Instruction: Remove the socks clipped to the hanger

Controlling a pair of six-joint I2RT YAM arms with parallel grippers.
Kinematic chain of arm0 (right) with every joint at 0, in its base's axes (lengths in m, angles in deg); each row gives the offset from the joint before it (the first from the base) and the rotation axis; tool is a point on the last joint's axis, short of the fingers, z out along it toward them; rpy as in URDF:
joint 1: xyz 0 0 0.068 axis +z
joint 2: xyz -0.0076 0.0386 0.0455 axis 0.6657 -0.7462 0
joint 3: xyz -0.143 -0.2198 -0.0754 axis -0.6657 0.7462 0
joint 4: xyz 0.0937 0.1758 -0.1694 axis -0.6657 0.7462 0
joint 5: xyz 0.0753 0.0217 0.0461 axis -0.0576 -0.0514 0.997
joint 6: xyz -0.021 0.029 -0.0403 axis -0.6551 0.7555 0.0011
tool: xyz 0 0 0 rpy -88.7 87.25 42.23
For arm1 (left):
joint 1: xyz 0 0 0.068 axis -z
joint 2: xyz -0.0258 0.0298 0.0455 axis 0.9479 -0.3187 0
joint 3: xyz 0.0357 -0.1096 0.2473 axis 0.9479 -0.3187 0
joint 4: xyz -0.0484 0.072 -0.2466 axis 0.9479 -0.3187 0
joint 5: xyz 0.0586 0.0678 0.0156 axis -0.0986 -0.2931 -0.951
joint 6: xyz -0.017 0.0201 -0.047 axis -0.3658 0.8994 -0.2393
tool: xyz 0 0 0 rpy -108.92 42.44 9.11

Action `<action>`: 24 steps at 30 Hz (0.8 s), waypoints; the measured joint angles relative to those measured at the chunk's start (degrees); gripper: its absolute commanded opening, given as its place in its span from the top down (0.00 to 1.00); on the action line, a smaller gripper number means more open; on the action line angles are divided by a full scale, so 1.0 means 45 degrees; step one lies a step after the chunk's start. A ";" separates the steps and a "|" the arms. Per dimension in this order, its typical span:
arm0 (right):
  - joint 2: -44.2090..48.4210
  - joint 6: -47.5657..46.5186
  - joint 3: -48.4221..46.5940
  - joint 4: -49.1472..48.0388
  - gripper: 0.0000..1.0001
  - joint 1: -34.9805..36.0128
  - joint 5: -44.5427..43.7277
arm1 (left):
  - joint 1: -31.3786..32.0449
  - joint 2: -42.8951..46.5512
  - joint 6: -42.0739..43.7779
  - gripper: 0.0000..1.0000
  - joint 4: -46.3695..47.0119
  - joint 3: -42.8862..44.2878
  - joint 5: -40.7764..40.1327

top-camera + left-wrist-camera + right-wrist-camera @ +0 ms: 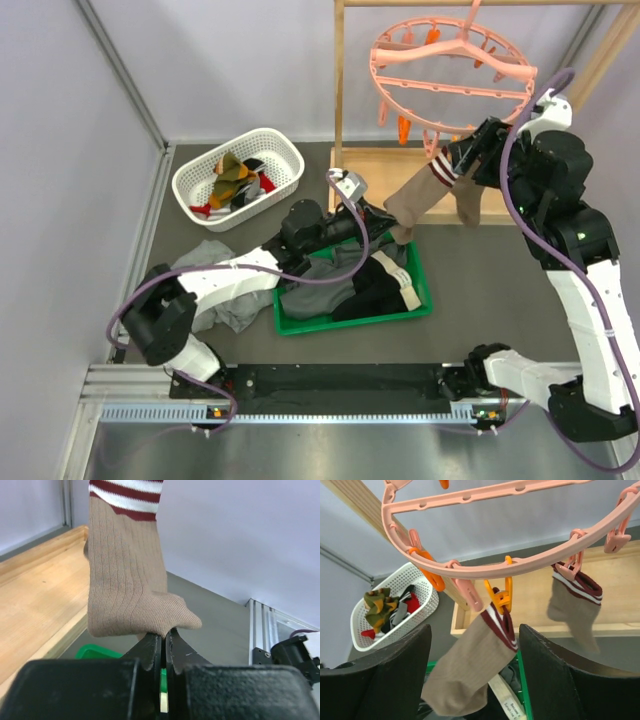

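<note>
The pink hanger hangs from the wooden rack, and two tan socks with maroon-and-white cuffs are clipped to its ring. An orange clip holds one sock by the cuff. This sock slants down and left to my left gripper, which is shut on its toe. In the top view that grip is at the sock's lower end. The second sock hangs under a pink clip. My right gripper is open, with its fingers either side of the first sock's cuff, just below the ring.
A white basket at the back left holds several loose socks. A green tray with grey and black garments lies under the left arm. The wooden rack has a flat base board behind the tray. A grey cloth lies on the table.
</note>
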State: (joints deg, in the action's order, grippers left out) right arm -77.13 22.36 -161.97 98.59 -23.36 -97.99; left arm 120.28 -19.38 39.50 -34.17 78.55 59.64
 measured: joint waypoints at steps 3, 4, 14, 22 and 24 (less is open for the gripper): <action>-0.0146 -0.0243 0.0000 0.0102 0.33 0.0000 0.0010 | 0.0000 0.0695 0.0005 1.00 -0.0136 -0.0248 0.0000; -0.0199 -0.0335 0.0010 0.0073 0.34 0.0000 0.0044 | 0.0000 0.0899 0.0005 1.00 -0.0146 -0.0330 0.0000; -0.0806 -0.0942 0.0481 -0.0971 0.34 0.0000 0.0403 | -0.0117 0.1360 -0.0151 1.00 -0.0738 -0.0481 0.0238; -0.0797 -0.1088 0.1384 -0.2118 0.34 -0.0262 0.1321 | -0.0699 0.1360 -0.1049 1.00 -0.0767 -0.0486 0.0855; -0.0801 -0.1039 0.1608 -0.2293 0.34 -0.0442 0.1889 | -0.0860 0.1360 -0.1273 1.00 -0.0753 -0.0486 0.1010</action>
State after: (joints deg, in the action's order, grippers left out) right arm -80.73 17.68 -154.74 88.28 -25.35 -89.49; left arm 116.41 -13.26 33.78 -37.56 76.37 64.18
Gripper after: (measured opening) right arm 0.665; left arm 0.029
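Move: The orange clip holding the stretched brown sock's cuff is about 6 cm ahead of my open right hand, 1 cm left and 3 cm below it. An empty pink clip hangs roughly 3 cm left of that orange clip at about its height; the second brown sock hangs about 9 cm ahead of the same hand, 6 cm right and 11 cm lower. From my left hand, already gripping the first sock's toe, the orange clip is some 7 cm ahead, 10 cm right and 11 cm up. I bring my right hand, fingers still open, forward and down with some left, about 5 cm in all, closing in on the orange clip at the sock's cuff. Meanwhile my left hand keeps its pinch on the toe and draws it about 3 cm left and a little up, dipping back slightly before coming forward again. ##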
